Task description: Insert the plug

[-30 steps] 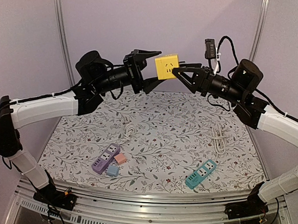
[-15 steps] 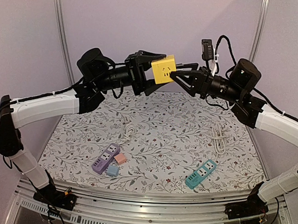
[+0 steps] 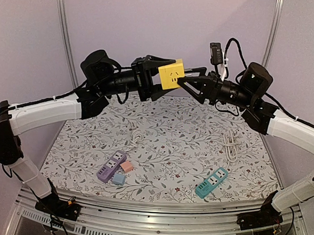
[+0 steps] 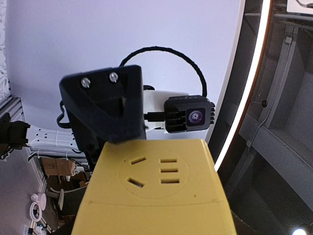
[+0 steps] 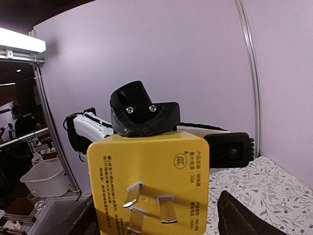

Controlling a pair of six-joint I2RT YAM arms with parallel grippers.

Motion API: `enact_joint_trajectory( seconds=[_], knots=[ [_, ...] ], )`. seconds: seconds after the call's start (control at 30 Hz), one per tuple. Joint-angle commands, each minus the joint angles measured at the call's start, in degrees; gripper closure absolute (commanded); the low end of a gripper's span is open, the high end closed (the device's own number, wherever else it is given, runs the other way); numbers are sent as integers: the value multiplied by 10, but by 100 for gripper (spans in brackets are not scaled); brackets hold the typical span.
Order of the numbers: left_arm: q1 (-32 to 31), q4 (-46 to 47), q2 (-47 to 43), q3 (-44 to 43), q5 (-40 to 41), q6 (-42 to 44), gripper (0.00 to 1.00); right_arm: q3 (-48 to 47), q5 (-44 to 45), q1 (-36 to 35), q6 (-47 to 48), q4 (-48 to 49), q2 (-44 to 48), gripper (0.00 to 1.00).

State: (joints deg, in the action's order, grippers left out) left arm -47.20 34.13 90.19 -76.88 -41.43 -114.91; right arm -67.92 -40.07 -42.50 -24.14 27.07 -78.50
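Note:
A yellow cube plug adapter (image 3: 171,76) is held high above the table, between both grippers. My left gripper (image 3: 160,75) is shut on it, one finger (image 5: 142,115) on top. The left wrist view shows the cube's socket face (image 4: 156,176). The right wrist view shows its back face (image 5: 149,166) with three metal prongs (image 5: 146,208). My right gripper (image 3: 187,80) is open, and its fingers (image 5: 244,215) straddle the cube's sides. One right finger (image 4: 102,107) sits against the cube's edge.
On the floral table (image 3: 172,123) lie a purple power strip (image 3: 111,166), a small pink block (image 3: 126,167), a small blue block (image 3: 118,179), a teal power strip (image 3: 212,182) and two white cables (image 3: 135,137) (image 3: 230,143). Metal frame posts stand at the back.
The left gripper has closed on the cube. The right gripper has opened to let go of the cube.

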Motion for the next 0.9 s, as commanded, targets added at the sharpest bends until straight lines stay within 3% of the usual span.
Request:
enact_joint_trajectory(
  seconds=[0.0, 0.07, 0.4, 0.6, 0.87],
  knots=[
    [-5, 6, -33, 10, 13, -10, 93, 33, 38, -4, 11, -36, 11, 7],
    [1, -4, -40, 16, 23, 0, 95, 49, 51, -4, 22, -58, 29, 1],
    [23, -198, -78, 22, 47, 108, 100, 116, 116, -4, 62, -203, 154, 1],
    [37, -470, -98, -23, 83, 232, 100, 140, 243, -4, 66, -329, 222, 1],
    [42, -722, -108, -39, 189, 301, 100, 118, 407, -4, 109, -491, 249, 1]
  ],
)
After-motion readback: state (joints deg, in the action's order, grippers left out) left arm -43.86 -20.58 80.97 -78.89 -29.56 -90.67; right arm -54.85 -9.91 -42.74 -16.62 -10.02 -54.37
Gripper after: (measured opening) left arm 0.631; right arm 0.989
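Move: The left hand already grips the yellow plug; the purple power strip lies some 24 cm to its left, about level fore and aft and 43 cm below. Down there the pink block stands 7 cm to the strip's right, the blue block 5 cm right and 6 cm nearer. The plug sits about 3 cm left of the right hand's point; the teal strip is 16 cm right of that hand, 5 cm back and 42 cm down. The right fingers, already loosening, spread wide and come free of the plug's pronged side; that hand sinks about 5 cm, then draws off right while turning clockwise some 30 degrees and dipping further. The left keeps its grip, pauses, then lowers the plug about 11 cm and carries it 5 cm left towards the purple strip, its fingers tipping down some 35 degrees. ##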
